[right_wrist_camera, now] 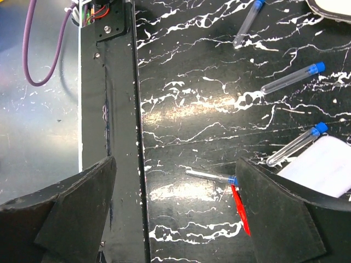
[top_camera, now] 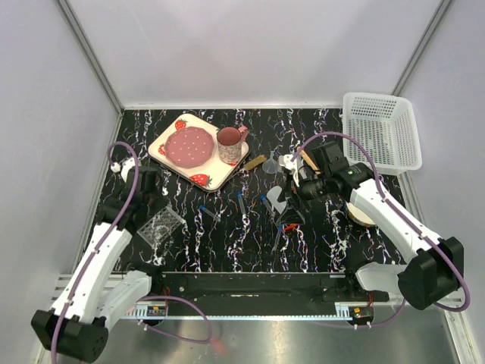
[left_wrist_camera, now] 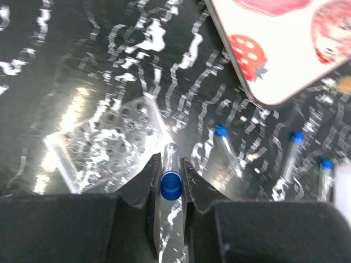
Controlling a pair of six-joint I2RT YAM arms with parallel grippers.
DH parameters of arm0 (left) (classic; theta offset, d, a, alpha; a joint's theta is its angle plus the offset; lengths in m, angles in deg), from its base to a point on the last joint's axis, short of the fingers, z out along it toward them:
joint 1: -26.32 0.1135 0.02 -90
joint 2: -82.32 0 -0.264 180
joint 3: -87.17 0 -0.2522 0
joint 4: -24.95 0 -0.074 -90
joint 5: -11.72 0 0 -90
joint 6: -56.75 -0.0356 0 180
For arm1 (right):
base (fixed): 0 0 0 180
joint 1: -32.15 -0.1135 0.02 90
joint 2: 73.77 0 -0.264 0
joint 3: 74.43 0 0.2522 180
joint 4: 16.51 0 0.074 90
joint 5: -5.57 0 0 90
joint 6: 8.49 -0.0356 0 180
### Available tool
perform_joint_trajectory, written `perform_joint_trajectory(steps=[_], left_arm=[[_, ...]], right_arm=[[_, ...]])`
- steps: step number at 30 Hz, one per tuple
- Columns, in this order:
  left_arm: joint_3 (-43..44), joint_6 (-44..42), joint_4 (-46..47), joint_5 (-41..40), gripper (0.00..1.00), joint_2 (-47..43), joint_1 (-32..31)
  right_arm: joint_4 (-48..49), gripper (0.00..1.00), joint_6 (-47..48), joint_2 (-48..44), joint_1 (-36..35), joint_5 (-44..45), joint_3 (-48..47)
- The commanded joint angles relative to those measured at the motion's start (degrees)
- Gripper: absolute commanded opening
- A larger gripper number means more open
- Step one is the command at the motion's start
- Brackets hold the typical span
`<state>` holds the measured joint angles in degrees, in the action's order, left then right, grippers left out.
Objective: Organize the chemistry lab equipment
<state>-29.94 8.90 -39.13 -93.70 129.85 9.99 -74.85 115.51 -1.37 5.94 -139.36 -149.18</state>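
Note:
My left gripper (left_wrist_camera: 170, 174) is shut on a clear blue-capped tube (left_wrist_camera: 170, 185), held just right of the clear plastic tube rack (left_wrist_camera: 104, 145). In the top view this gripper (top_camera: 149, 191) is above the rack (top_camera: 161, 225). Four more tubes lie on the mat (left_wrist_camera: 227, 148) (left_wrist_camera: 289, 156) (left_wrist_camera: 324, 175). My right gripper (right_wrist_camera: 175, 167) is wide open and empty above the mat, over a small blue-tipped clear piece (right_wrist_camera: 211, 175) and a red piece (right_wrist_camera: 240, 208). Three tubes lie beyond it (right_wrist_camera: 248, 22) (right_wrist_camera: 292, 78) (right_wrist_camera: 296, 143). A clear funnel (top_camera: 271, 163) and wooden-handled tools (top_camera: 254, 162) lie behind the right gripper (top_camera: 292, 201).
The strawberry-print tray (top_camera: 170, 163) with pink plate and mug (top_camera: 231, 144) stands at the back left. A white basket (top_camera: 381, 130) is at the back right. A cream bowl (top_camera: 362, 216) sits under the right arm. A white object (right_wrist_camera: 323, 164) lies beside the right finger.

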Motion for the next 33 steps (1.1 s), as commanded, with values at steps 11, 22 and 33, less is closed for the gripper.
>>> perform_joint_trajectory(steps=[11,22,33], left_arm=[[-2.89,-8.93,13.93,-8.93,0.04,13.02,7.72],[-4.74,-8.58,17.46,-4.18,0.03,15.06,7.9],[-5.79,-7.26,12.71,-3.74,0.03,9.69,7.99]], right_arm=[[3.45,0.95,-0.86,-2.27,2.75,-2.19,2.9],[3.97,0.96,-1.13,-1.56,3.28,-2.89,3.42],[4.23,0.96,-1.39,-0.77,3.63,-3.42,3.69]])
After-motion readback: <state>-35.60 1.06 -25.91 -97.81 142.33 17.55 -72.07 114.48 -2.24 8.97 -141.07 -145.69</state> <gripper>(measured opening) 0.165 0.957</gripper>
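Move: The blue-capped test tube is already pinched in the left fingers; the clear tube rack it is being taken to has its middle roughly 5 cm left of that hand, 2 cm back and 11 cm below. At table height, a loose tube lies about 11 cm to the hand's right and 2 cm ahead; the strawberry tray's middle is some 21 cm ahead and 8 cm right. From the idle right hand, the rack is about 38 cm left, level fore-and-aft, 14 cm lower. The capped tube, still held in the left fingers, is brought down about 6 cm towards the rack while travelling some 4 cm forward and 4 cm left. The leftward part comes early, most of the sinking after it, and the descent ends in a near-hover with a slight rise and draw back. The hand's left side rolls up about 10 degrees; the grip stays shut. ##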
